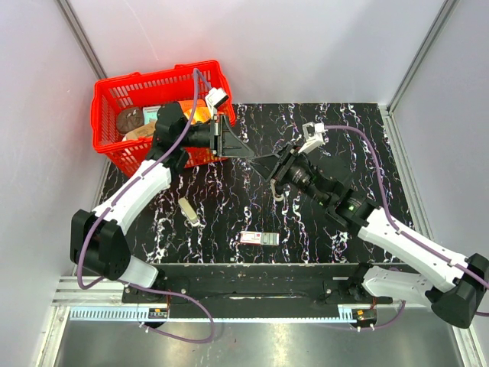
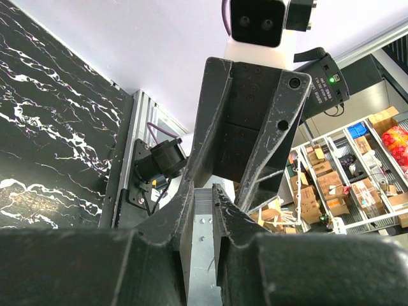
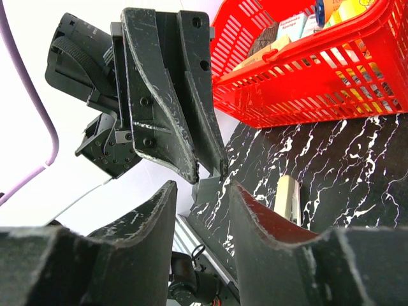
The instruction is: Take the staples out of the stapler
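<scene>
The stapler (image 1: 189,211), slim and pale beige, lies on the black marbled table to the left of the middle; it also shows in the right wrist view (image 3: 288,199). My left gripper (image 1: 250,155) is held above the table's middle, shut on a short silver staple strip (image 2: 203,213), which also shows in the right wrist view (image 3: 207,190). My right gripper (image 1: 263,164) faces it tip to tip and is open (image 3: 203,188), one finger on each side of the strip without touching it. The left gripper's fingers (image 3: 191,146) hang just in front.
A red basket (image 1: 114,92) with several items stands at the table's back left. A flat white box with green-and-red print (image 1: 257,238) lies near the front edge. The arms' bases and a rail run along the near edge.
</scene>
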Robot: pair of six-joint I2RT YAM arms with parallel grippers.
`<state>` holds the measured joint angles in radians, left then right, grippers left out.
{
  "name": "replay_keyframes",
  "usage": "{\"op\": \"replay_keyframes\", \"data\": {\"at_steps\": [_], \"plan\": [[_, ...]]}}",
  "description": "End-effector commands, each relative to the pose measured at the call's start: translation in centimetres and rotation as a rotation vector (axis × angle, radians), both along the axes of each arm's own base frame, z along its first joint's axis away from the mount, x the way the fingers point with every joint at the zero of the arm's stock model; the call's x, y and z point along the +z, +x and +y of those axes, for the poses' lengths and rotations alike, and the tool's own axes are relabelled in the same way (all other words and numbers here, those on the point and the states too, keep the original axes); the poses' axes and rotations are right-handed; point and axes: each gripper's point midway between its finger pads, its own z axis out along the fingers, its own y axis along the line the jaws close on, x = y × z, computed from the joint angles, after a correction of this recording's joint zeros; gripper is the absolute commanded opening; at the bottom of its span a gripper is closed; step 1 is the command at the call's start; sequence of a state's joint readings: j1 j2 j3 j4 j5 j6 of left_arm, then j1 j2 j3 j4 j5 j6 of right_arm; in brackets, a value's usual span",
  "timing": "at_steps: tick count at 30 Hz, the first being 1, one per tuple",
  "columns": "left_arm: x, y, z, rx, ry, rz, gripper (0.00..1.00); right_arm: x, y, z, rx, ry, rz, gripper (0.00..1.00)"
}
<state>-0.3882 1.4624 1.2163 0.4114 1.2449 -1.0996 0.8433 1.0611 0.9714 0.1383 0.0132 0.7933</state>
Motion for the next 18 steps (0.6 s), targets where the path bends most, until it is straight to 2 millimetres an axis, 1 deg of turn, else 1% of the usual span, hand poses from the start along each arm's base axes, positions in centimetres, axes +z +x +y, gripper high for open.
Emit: {"op": "replay_keyframes", "data": {"at_steps": [1,9,16,18], "plan": [[1.68,-1.01,0.56,-0.005,-0.026,-0.075,0.17,2.62,0.01,0.06,0.02,0.058,-0.063,0.42],[1.59,-1.01,0.56,-0.005,-0.025,-0.072,0.17,2.83,0.31,0.33,0.033,0.076,-0.063,0.33],[1.46,-1.01,0.56,-0.005,-0.025,-0.071,0.18,2.68,0.18,-0.01,0.027,0.076,-0.063,0.19],[1.42,-1.0,0.56,-0.005,-0.024,-0.069,0.21,2.74,0.24,-0.28,0.016,0.078,-0.065,0.16]]}}
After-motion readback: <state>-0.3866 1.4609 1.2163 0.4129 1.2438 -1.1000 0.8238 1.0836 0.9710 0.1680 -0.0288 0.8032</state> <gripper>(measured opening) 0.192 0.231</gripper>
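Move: The small grey staple block is already held in the left fingertips, about 1 cm to the right of that hand's point. From the right hand it lies some 1 cm ahead and 1 cm left, level, between the open fingers. Far below, around 35 cm down, the stapler lies about 5 cm ahead and 4 cm right of the right hand, the cream stapler 3 cm back and 18 cm left, the striped box 11 cm back and 3 cm right. The staple block stays in the left hand's tips, held still in mid-air, while the right fingers close by about half their opening and pinch it from both sides. The right hand eases only about half a centimetre forward and left towards the left hand as it shuts; the left keeps its hold. ##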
